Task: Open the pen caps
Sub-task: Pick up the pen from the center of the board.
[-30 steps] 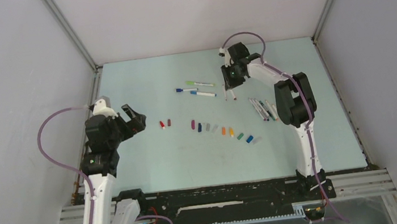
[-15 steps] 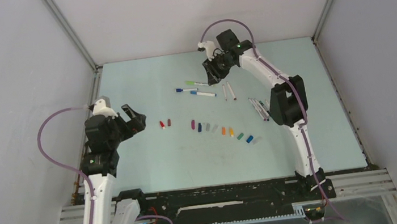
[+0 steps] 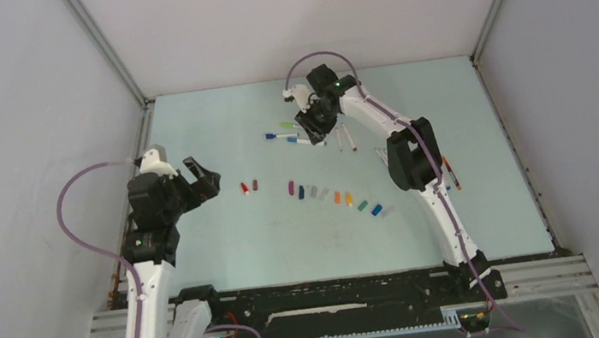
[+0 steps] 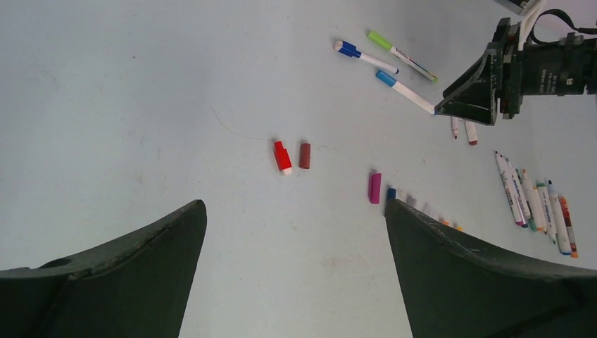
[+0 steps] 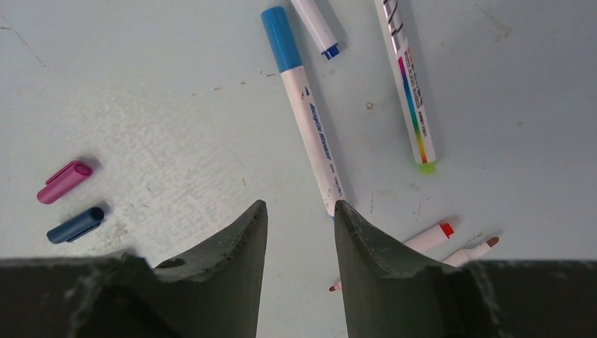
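Observation:
Three capped pens lie at the far middle: a light-blue-capped pen (image 5: pixel 303 113), a blue one (image 5: pixel 317 28) and a green one (image 5: pixel 408 84). My right gripper (image 5: pixel 299 208) hovers open just over the light-blue pen's white end, with nothing between its fingers. Two uncapped pens (image 3: pixel 345 137) lie beside it on the right. Loose pen caps (image 3: pixel 338 199) form a row mid-table, with a red cap (image 4: pixel 282 156) and a brown cap (image 4: pixel 305 155) further left. My left gripper (image 4: pixel 296 204) hangs wide open and empty above the table's left side.
Several more pens (image 4: pixel 535 204) lie bunched at the right, partly hidden by the right arm in the top view. A pink cap (image 5: pixel 63 182) and a dark blue cap (image 5: pixel 76 224) lie left of my right gripper. Grey walls (image 3: pixel 32 124) enclose the table.
My right arm swung left, from above the two uncapped pens to above the capped pens, and its jaws widened. The left arm has not moved.

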You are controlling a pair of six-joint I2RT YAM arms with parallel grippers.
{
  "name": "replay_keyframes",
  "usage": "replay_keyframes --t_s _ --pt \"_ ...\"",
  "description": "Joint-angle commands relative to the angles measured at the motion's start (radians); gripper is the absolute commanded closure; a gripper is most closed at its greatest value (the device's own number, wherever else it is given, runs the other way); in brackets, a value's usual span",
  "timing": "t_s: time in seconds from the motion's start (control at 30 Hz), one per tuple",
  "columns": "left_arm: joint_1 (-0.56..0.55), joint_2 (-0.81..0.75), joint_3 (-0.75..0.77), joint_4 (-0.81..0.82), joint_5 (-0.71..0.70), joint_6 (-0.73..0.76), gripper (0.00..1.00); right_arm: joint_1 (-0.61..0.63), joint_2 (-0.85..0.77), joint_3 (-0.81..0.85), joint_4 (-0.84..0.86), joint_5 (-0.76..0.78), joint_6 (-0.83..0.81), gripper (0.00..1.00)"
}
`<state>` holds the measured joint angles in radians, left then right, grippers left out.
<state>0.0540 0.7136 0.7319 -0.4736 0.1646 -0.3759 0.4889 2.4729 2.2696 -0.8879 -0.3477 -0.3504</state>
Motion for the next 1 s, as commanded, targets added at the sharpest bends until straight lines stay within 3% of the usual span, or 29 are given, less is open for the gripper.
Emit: replay_keyframes --t_s 0.0,0.6,0.97 --pt "0.013 0.000 0.015 0.035 0.023 -0.003 0.00 0.019 0.030 0.073 0.024 0.081 -0.015 0.58" --pt "0.017 0.008 0.015 0.035 0.030 -0.004 0.00 0.052 0.109 0.118 0.027 0.141 -0.065 0.69" --pt "0.017 0.005 0.014 0.033 0.036 -0.005 0.00 0.065 0.042 0.000 -0.027 0.122 -0.126 0.89"
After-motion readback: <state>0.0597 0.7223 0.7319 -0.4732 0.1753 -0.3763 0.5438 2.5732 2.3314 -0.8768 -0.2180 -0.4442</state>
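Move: Ahead and to the left of the right hand lies the blue-capped pen, its middle about 2 cm forward, 4 cm left and 4 cm below. The green pen is some 5 cm beyond that middle, the dark blue pen about 6 cm to the left of it and 3 cm farther out, and the nearer uncapped pen roughly 5 cm right of the hand and 1 cm ahead. From the left hand, the blue-capped pen lies about 22 cm forward, 22 cm right and 20 cm down. Sinking about 4 cm, with an early drift of about 1 cm each forward and left, the right hand brings its half-open fingers down around the white barrel of the blue-capped pen, near the end away from the cap. The fingers steepen slightly on the way, narrowing as they sink, then the hand stays low while they close and pinch the barrel. ##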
